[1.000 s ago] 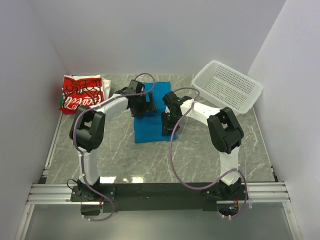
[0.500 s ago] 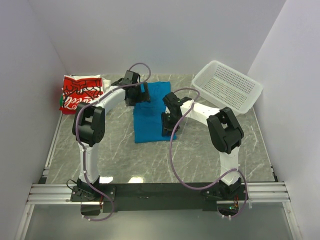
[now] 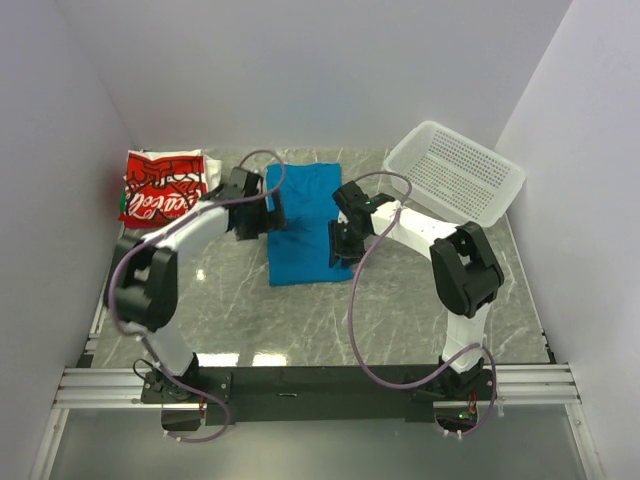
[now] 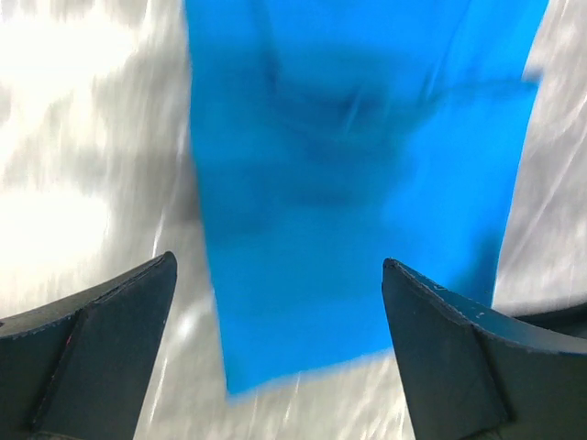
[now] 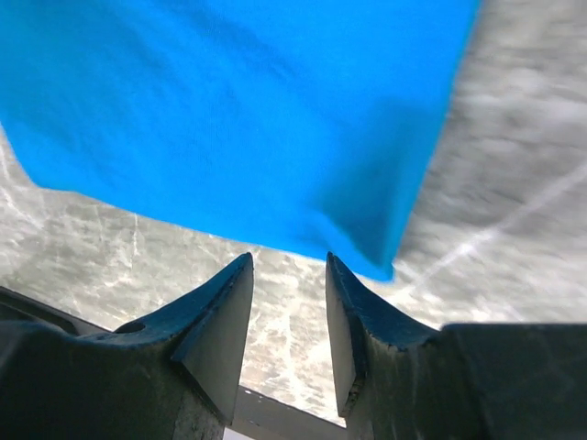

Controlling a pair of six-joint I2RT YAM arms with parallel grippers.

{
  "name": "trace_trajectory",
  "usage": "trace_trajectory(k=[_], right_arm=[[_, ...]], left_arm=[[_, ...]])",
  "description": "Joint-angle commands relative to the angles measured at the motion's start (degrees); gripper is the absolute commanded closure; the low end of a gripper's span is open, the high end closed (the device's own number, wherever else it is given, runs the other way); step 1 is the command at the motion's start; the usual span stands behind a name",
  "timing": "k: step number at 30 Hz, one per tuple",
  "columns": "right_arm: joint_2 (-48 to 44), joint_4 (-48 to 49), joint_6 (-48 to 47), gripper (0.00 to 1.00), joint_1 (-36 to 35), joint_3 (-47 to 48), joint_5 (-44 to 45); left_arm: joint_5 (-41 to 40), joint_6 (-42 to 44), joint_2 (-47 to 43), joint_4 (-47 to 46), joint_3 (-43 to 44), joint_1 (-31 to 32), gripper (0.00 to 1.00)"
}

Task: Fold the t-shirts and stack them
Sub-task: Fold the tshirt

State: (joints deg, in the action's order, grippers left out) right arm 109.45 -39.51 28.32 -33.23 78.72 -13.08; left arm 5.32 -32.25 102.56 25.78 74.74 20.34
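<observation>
The bright-blue t-shirt (image 3: 300, 225) lies folded into a long rectangle on the marble table. The red-and-white t-shirt (image 3: 160, 187) lies folded at the far left. My left gripper (image 3: 260, 212) hangs at the blue shirt's left edge, open wide. In the left wrist view the blue t-shirt (image 4: 358, 174) and its near corner show between the spread fingers (image 4: 110, 339), with nothing held by the left gripper (image 4: 278, 266). My right gripper (image 3: 342, 245) is over the shirt's right edge. The right gripper (image 5: 287, 261) stands partly open and empty, just short of the blue t-shirt's corner (image 5: 275, 119).
A white perforated basket (image 3: 455, 170) sits tilted at the back right corner. White walls close in the table on three sides. Bare marble (image 3: 400, 310) lies in front of the blue shirt and to its right.
My left arm has swung left, off the top of the blue shirt to its left edge. The right arm has shifted only slightly. The blue shirt lies as before.
</observation>
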Motion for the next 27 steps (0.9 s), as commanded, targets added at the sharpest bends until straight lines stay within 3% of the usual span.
trace_trajectory(k=[1,5,14,27], right_arm=[[-4.94,-0.66,-0.01,0.55,1.33,-0.58,3.93],[-5.91,-1.71,-0.02,0.54,1.86,-1.9,6.31],[-6.36,1.97,1.13,0.53,3.53,-7.7,6.14],[-3.29,6.72,3.06,0.53,2.3,-10.26,4.9]], left_arm=[[2.85,-2.64,-9.91,-4.42,-9.68,0.32,0.01],[4.96,-4.75,-18.08,-5.48,-19.17,0.93,0.01],[3.99,-7.56,-28.54,-3.9,-29.9,1.9,0.01],[2.24,-7.48,-34.89,-0.12,-33.43,1.9,0.01]])
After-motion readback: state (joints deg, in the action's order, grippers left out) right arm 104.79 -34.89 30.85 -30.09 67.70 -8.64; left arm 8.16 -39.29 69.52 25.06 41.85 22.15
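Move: The t-shirt's near-left corner lies about 13 cm back and 2 cm left of the left hand, some 7 cm below; the shirt's middle is roughly 8 cm right and 2 cm ahead, the red bag some 34 cm left and 13 cm ahead. From the right hand, the near-right corner is about 4 cm back, 3 cm right and 3 cm below. Left hand, open, sweeps back about 15 cm to the near-left corner; right hops right 4 cm, lowering beside its corner. ##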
